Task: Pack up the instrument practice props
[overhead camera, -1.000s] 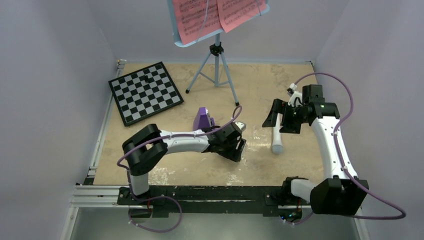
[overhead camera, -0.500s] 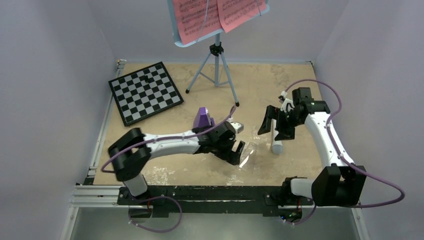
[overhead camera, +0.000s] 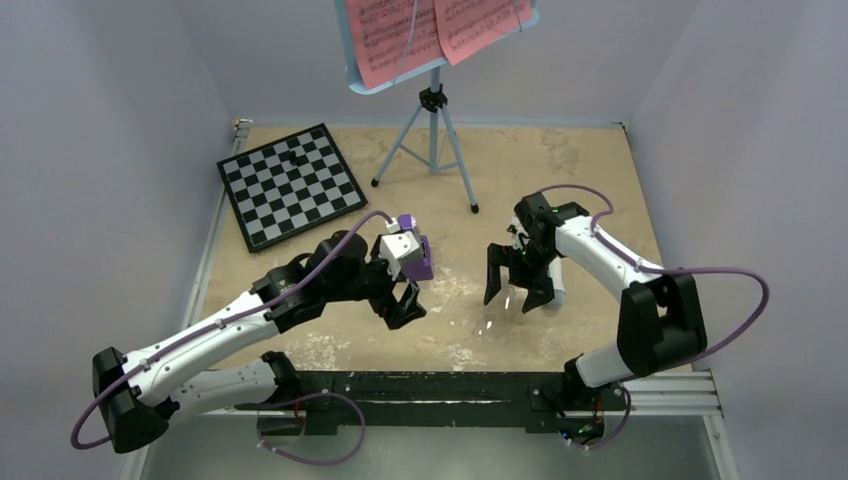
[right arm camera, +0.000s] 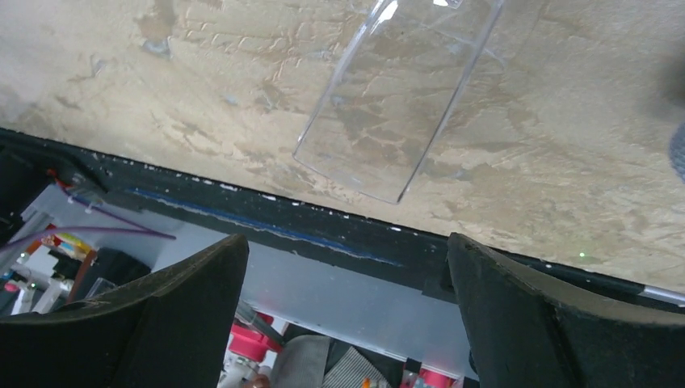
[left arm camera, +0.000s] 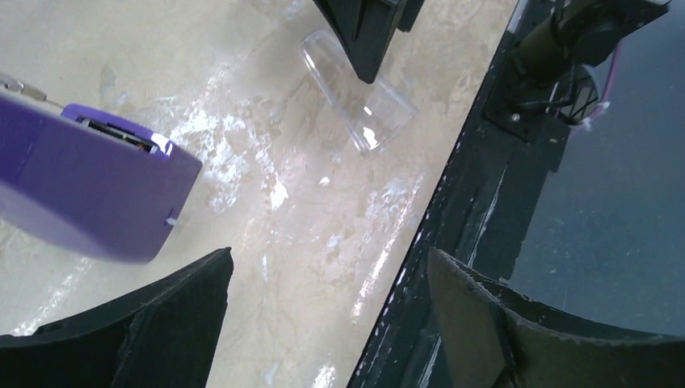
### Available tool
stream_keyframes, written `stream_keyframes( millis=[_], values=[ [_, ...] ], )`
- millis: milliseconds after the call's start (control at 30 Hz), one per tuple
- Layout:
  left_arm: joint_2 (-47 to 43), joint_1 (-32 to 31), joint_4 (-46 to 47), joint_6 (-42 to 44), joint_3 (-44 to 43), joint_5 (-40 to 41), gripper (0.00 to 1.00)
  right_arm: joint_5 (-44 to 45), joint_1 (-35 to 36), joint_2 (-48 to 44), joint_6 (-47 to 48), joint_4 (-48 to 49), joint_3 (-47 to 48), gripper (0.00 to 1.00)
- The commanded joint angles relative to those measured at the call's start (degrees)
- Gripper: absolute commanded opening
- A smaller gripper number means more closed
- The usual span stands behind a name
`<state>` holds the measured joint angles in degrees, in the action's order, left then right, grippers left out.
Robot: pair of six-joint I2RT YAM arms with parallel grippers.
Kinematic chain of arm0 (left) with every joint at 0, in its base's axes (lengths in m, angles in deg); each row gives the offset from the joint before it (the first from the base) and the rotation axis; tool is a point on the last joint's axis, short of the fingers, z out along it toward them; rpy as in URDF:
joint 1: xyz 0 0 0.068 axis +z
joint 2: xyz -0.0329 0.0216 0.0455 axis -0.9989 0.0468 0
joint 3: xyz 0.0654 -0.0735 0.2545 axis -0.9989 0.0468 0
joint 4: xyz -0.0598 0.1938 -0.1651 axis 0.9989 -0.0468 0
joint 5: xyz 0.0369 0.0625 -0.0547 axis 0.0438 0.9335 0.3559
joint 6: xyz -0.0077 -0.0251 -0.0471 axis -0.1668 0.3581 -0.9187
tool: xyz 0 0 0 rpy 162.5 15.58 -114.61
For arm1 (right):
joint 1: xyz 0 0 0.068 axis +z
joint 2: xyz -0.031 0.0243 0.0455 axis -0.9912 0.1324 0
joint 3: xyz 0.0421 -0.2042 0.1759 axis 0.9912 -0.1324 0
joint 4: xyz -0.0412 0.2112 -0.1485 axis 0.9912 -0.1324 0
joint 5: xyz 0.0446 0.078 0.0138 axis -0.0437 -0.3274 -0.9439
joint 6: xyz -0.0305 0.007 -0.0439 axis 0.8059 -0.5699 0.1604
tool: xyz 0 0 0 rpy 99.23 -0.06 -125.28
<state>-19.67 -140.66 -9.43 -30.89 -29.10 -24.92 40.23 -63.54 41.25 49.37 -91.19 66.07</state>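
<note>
The purple metronome [overhead camera: 415,255] stands mid-table, and in the left wrist view the metronome [left arm camera: 89,194] sits just left of my fingers. Its clear cover [overhead camera: 492,318] lies flat on the table by itself, also seen as the cover [left arm camera: 359,101] and the cover [right arm camera: 396,105]. My left gripper [overhead camera: 403,308] is open and empty beside the metronome, its jaws [left arm camera: 329,259] spread over bare table. My right gripper [overhead camera: 513,292] hangs open just above the cover, empty [right arm camera: 347,242]. The white recorder [overhead camera: 557,292] lies mostly hidden behind the right arm. The light-blue music stand [overhead camera: 432,140] holds pink sheets [overhead camera: 430,30] at the back.
A black-and-white chessboard [overhead camera: 290,185] lies at the back left. The black rail [overhead camera: 420,385] runs along the table's near edge, close below the cover. Grey walls close in both sides and the back.
My left gripper opened, let go of the clear cover and drew back left to the metronome. The right gripper swung left and down from the recorder to above the cover.
</note>
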Motion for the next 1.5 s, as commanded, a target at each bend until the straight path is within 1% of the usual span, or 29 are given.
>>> stream_keyframes(
  millis=[0, 67, 267, 467, 700, 800, 967, 1133, 1267, 1367, 1400, 1467],
  values=[
    [-1.88, 1.67, -2.97, 4.46, 0.95, -1.91, 0.93, 5.14, 4.33, 3.17, -8.50, 2.95, 1.12, 0.99],
    [-2.78, 2.50, -2.27, 4.26, 1.07, -1.98, 0.93, 6.98, 5.27, 5.17, -9.48, 4.02, 1.51, 0.99],
    [-5.06, 3.80, -0.14, 3.87, 2.09, -2.02, 0.93, 14.46, 5.78, 9.93, -12.73, 3.24, 2.48, 0.98],
    [-6.91, 4.96, 0.92, 2.10, 3.90, -2.79, 0.93, 14.70, 6.36, 13.07, -13.68, 5.17, 2.89, 0.94],
    [-8.66, 5.90, 2.10, 1.34, 6.08, -2.61, 0.93, 17.89, 8.88, 16.53, -17.47, 4.93, 5.41, 0.92],
    [-8.71, 6.38, 2.32, 0.62, 6.05, -2.61, 0.93, 20.18, 10.60, 17.89, -19.99, 3.75, 6.17, 0.85],
    [-8.89, 6.81, 2.54, -0.16, 6.01, -2.91, 0.93, 20.56, 11.88, 19.31, -22.85, 3.75, 6.38, 0.82],
    [-8.99, 7.08, 3.39, -0.83, 6.75, -3.29, 0.93, 20.56, 11.98, 20.17, -23.44, 4.08, 6.49, 0.75],
    [-9.11, 7.36, 3.48, -1.03, 7.00, -3.52, 0.93, 20.56, 11.91, 20.65, -23.54, 4.45, 6.41, 0.66],
    [-9.04, 7.49, 3.31, -0.81, 6.99, -3.67, 0.93, 20.56, 11.96, 20.92, -23.09, 5.12, 6.21, 0.63],
    [-9.15, 7.50, 3.21, -0.75, 6.98, -3.67, 0.93, 20.56, 11.98, 20.93, -22.86, 5.44, 6.08, 0.61],
    [-9.08, 7.50, 3.05, -0.43, 6.99, -3.67, 0.93, 20.42, 11.91, 20.81, -22.21, 6.16, 5.77, 0.49]
  ],
)
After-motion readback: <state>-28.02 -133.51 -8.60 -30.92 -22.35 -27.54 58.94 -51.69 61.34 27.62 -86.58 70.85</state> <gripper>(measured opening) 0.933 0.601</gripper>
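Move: Lying almost beneath the open right hand is the clear cover, its middle about 2 cm ahead, 2 cm to the left and 8 cm below. The purple metronome stands roughly 12 cm ahead and 17 cm to that hand's left; the white tube lies some 14 cm ahead and 7 cm to its right, on the table. From the left hand, the cover is about 13 cm right, 5 cm ahead and 20 cm down. Sinking about 8 cm onto the clear cover, the right hand rolls some 25 degrees until its fingers point straight down, easing slightly forward and left. It slows as the fingers close from wide open to roughly two thirds, bringing the tips against the cover's two long sides. The empty left hand draws about 3 cm left, away from the cover, staying open. ##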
